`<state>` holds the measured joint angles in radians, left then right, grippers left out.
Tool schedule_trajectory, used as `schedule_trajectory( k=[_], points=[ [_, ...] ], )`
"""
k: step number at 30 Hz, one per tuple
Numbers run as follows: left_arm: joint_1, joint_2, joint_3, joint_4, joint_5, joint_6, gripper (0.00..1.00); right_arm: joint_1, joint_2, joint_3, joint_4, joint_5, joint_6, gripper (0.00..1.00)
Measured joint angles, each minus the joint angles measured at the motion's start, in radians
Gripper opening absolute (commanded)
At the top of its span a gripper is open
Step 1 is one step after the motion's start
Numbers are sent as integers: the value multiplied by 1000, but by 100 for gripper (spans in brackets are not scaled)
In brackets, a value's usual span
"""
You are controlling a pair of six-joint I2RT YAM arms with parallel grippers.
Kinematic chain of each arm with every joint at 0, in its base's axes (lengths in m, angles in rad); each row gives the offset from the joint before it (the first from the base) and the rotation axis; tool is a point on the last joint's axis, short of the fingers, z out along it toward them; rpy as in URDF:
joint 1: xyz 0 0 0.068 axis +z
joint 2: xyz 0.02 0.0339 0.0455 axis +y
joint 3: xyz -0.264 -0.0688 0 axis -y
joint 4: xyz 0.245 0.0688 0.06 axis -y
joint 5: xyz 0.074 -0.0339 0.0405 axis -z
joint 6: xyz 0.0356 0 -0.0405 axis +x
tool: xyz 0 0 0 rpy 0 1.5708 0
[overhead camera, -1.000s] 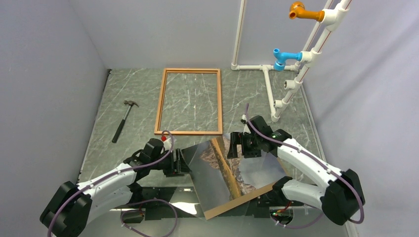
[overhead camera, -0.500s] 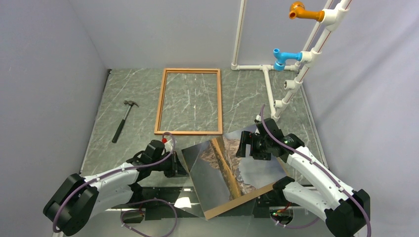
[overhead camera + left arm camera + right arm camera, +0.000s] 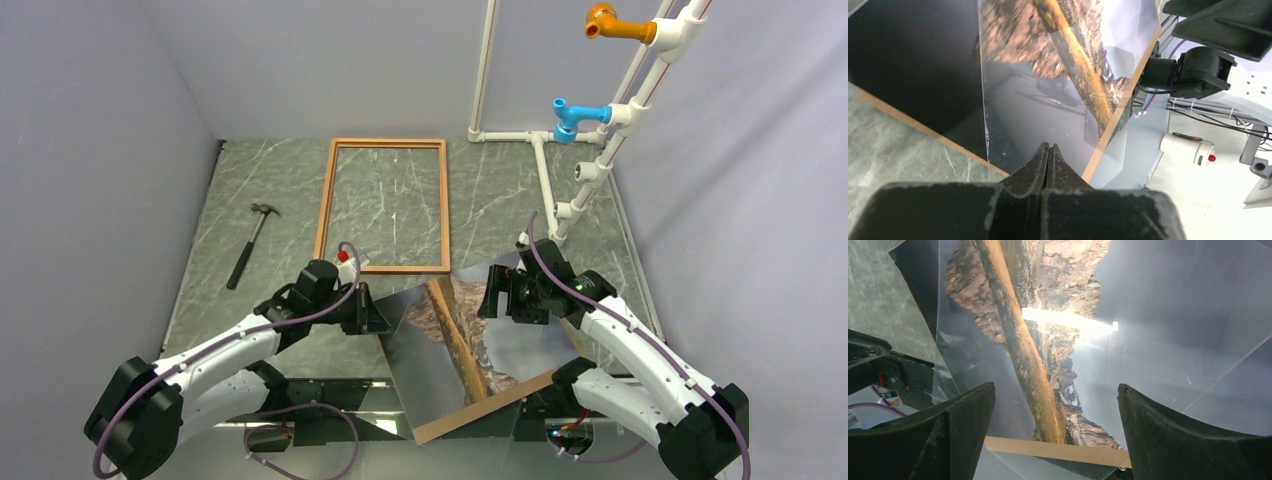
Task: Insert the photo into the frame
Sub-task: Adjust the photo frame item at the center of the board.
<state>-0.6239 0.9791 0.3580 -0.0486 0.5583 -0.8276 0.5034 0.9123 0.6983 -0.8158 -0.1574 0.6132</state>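
The photo (image 3: 470, 335), a mountain print, lies face up on a brown backing board (image 3: 470, 412) near the arm bases, and a clear glossy sheet (image 3: 420, 365) lies skewed over it. The frame (image 3: 322, 210), thin reddish wood, lies flat farther back. My left gripper (image 3: 377, 318) is at the left edge of the stack. In the left wrist view the left gripper (image 3: 1048, 146) is shut over the glossy sheet, with nothing visible between the jaws. My right gripper (image 3: 497, 292) hovers over the photo's right part. The right wrist view shows the right gripper (image 3: 1055, 386) wide open above the photo (image 3: 1048, 340).
A hammer (image 3: 250, 243) lies on the marble table left of the frame. A white pipe rack (image 3: 545, 170) with blue and orange fittings stands at the back right. Grey walls close in on both sides.
The left jaws have closed, and the left arm has slid forward and right along the stack's left edge. The right arm swung slightly right a second ago and has held still since.
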Motion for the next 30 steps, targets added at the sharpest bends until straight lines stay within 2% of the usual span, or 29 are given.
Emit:
schedule_trajectory(
  k=[1, 2, 4, 6, 8, 9, 19, 30],
  points=[
    [-2, 0, 21, -17, -6, 11, 0, 0, 0, 0, 0, 0, 0, 94],
    [-3, 0, 34, -26, -8, 22, 5, 0, 0, 0, 0, 0, 0, 94],
    [-3, 3, 64, -48, -19, 47, 27, 0, 0, 0, 0, 0, 0, 94],
    [-4, 17, 90, -63, -29, 73, 56, -1, 0, 0, 0, 0, 0, 94],
    [-4, 52, 117, -70, -34, 92, 72, -1, 0, 0, 0, 0, 0, 94],
    [-4, 76, 131, -71, -35, 103, 75, -1, 0, 0, 0, -1, 0, 94],
    [6, 429, 304, -23, -2, 194, 84, -5, -26, -25, -15, -4, 26, 94],
    [49, 712, 430, 156, 119, 265, 84, -5, -106, -200, -24, -35, 161, 93]
  ],
)
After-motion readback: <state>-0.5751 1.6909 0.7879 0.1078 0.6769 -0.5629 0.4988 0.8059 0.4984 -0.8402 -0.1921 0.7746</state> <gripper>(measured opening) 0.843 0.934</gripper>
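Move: The photo's middle lies about 17 cm right of the left hand, level fore and aft and 8 cm below. Its far left corner is 9 cm ahead and 3 cm left; the frame's near rail is centred 16 cm straight ahead. From the right hand, the photo's middle is 4 cm back, 3 cm left and 9 cm below, the photo's tan near edge 16 cm straight back. Left hand opens wide, reaching forward 10 cm and rightward towards the photo's far edge; right sinks back. ##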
